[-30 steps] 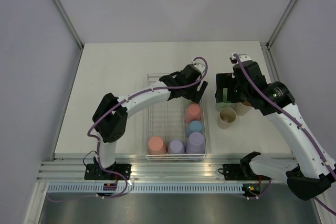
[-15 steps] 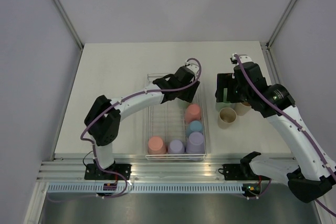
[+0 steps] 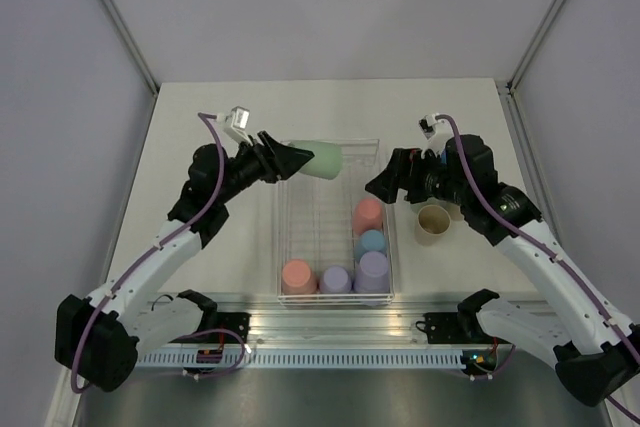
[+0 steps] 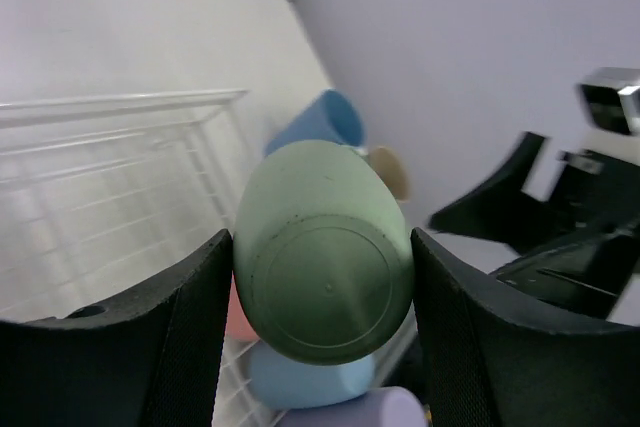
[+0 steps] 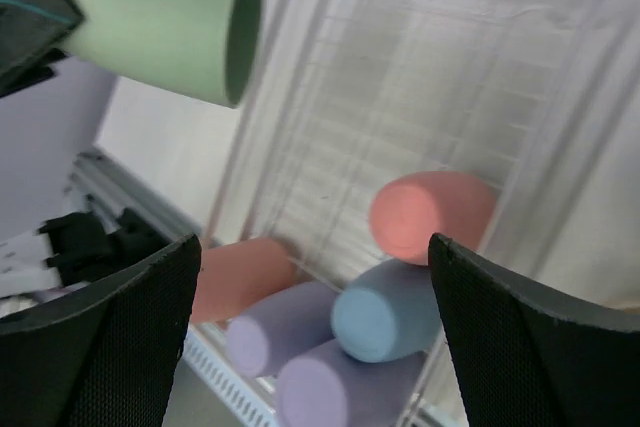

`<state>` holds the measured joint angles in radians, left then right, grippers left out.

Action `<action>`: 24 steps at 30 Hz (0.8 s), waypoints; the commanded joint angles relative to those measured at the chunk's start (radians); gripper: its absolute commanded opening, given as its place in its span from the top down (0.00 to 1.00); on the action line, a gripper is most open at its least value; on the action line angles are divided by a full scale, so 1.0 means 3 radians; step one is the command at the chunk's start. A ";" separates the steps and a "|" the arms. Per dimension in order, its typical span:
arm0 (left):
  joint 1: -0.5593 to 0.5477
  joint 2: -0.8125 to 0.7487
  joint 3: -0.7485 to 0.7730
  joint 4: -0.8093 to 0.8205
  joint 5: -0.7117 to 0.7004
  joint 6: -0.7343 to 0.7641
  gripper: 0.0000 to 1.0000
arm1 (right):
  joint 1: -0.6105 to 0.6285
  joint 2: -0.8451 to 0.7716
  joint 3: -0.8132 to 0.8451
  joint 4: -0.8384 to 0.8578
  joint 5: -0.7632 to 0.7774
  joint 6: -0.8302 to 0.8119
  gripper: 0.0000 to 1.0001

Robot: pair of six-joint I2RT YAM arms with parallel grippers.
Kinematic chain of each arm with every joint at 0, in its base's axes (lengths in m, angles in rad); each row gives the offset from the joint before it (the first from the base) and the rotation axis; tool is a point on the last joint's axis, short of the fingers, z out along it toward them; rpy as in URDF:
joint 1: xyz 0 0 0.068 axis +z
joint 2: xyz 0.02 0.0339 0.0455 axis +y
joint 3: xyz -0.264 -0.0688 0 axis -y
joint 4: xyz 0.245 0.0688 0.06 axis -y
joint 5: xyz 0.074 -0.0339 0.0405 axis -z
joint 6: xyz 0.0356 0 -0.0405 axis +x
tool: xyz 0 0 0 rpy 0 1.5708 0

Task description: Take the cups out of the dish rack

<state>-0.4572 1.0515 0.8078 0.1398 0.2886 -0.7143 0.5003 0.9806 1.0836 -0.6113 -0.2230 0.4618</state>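
My left gripper (image 3: pixel 290 159) is shut on a green cup (image 3: pixel 325 159), held on its side in the air over the far left end of the dish rack (image 3: pixel 283 237). In the left wrist view the green cup's base (image 4: pixel 325 287) sits between both black fingers (image 4: pixel 150 347). Inside the rack stand a salmon cup (image 3: pixel 367 215), a blue cup (image 3: pixel 371 242), two lavender cups (image 3: pixel 372 269) and a pink cup (image 3: pixel 297 275). My right gripper (image 3: pixel 383 187) hangs open and empty above the rack's right side, over the salmon cup (image 5: pixel 430 212) and blue cup (image 5: pixel 385 312).
A beige cup (image 3: pixel 432 224) stands upright on the table right of the rack, with a second one (image 3: pixel 462 209) partly hidden behind the right arm. A metal rail (image 3: pixel 330 327) runs along the table's near edge. Walls close in the left and right sides.
The left gripper closed on the green cup, lifted it out of the rack and swung back to the left. The right gripper moved left from the table cups to the rack.
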 commanded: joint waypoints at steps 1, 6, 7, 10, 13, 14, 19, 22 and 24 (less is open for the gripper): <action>0.0138 0.0074 -0.0456 0.1133 0.0950 -0.1008 0.98 | -0.0052 -0.0078 -0.0338 0.1080 -0.1008 0.0576 0.02; 0.0164 0.0135 -0.0790 0.2013 0.1078 -0.1683 0.98 | -0.0057 -0.0042 -0.0728 0.2129 -0.1368 0.1114 0.02; 0.0164 0.0156 -0.0871 0.2110 0.1083 -0.1760 0.98 | -0.0057 -0.0012 -0.0763 0.2150 -0.1384 0.1125 0.03; 0.0164 0.0222 -0.0989 0.2453 0.1073 -0.2031 0.98 | -0.0057 0.0044 -0.0774 0.2196 -0.1435 0.1125 0.05; 0.0164 0.0344 -0.1031 0.2775 0.1093 -0.2256 0.98 | -0.0057 0.0116 -0.0789 0.2298 -0.1506 0.1186 0.07; 0.0164 0.0376 -0.1026 0.2831 0.1109 -0.2333 0.98 | -0.0052 0.0126 -0.0800 0.2339 -0.1542 0.1201 0.08; 0.0143 0.0534 -0.1021 0.3042 0.1134 -0.2487 0.98 | -0.0052 0.0224 -0.0861 0.2696 -0.1675 0.1370 0.16; 0.0098 0.0565 -0.1010 0.3021 0.1109 -0.2466 0.98 | -0.0057 0.0259 -0.0876 0.2926 -0.1757 0.1477 0.26; 0.0036 0.0621 -0.0970 0.3026 0.1104 -0.2471 0.98 | -0.0052 0.0305 -0.0902 0.3070 -0.1808 0.1584 0.37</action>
<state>-0.4248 1.2247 0.5026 0.9440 0.6075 -1.4021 0.4870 1.0603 0.8223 0.1543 -0.7113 0.8791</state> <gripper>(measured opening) 0.684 0.677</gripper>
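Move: The green cup is already in the left fingers, held by its base end, its middle about 4 cm to that hand's right and level with it. From the right hand the green cup lies some 15 cm left, 5 cm ahead and 4 cm higher. The red cup in the rack is about 3 cm left of the right hand, 1 cm ahead and 16 cm below; the standing beige cup is 17 cm right, level fore and aft, 15 cm below. Left draws the green cup back and right 5 cm; right reaches 8 cm left, rising and partly closing, towards it. ##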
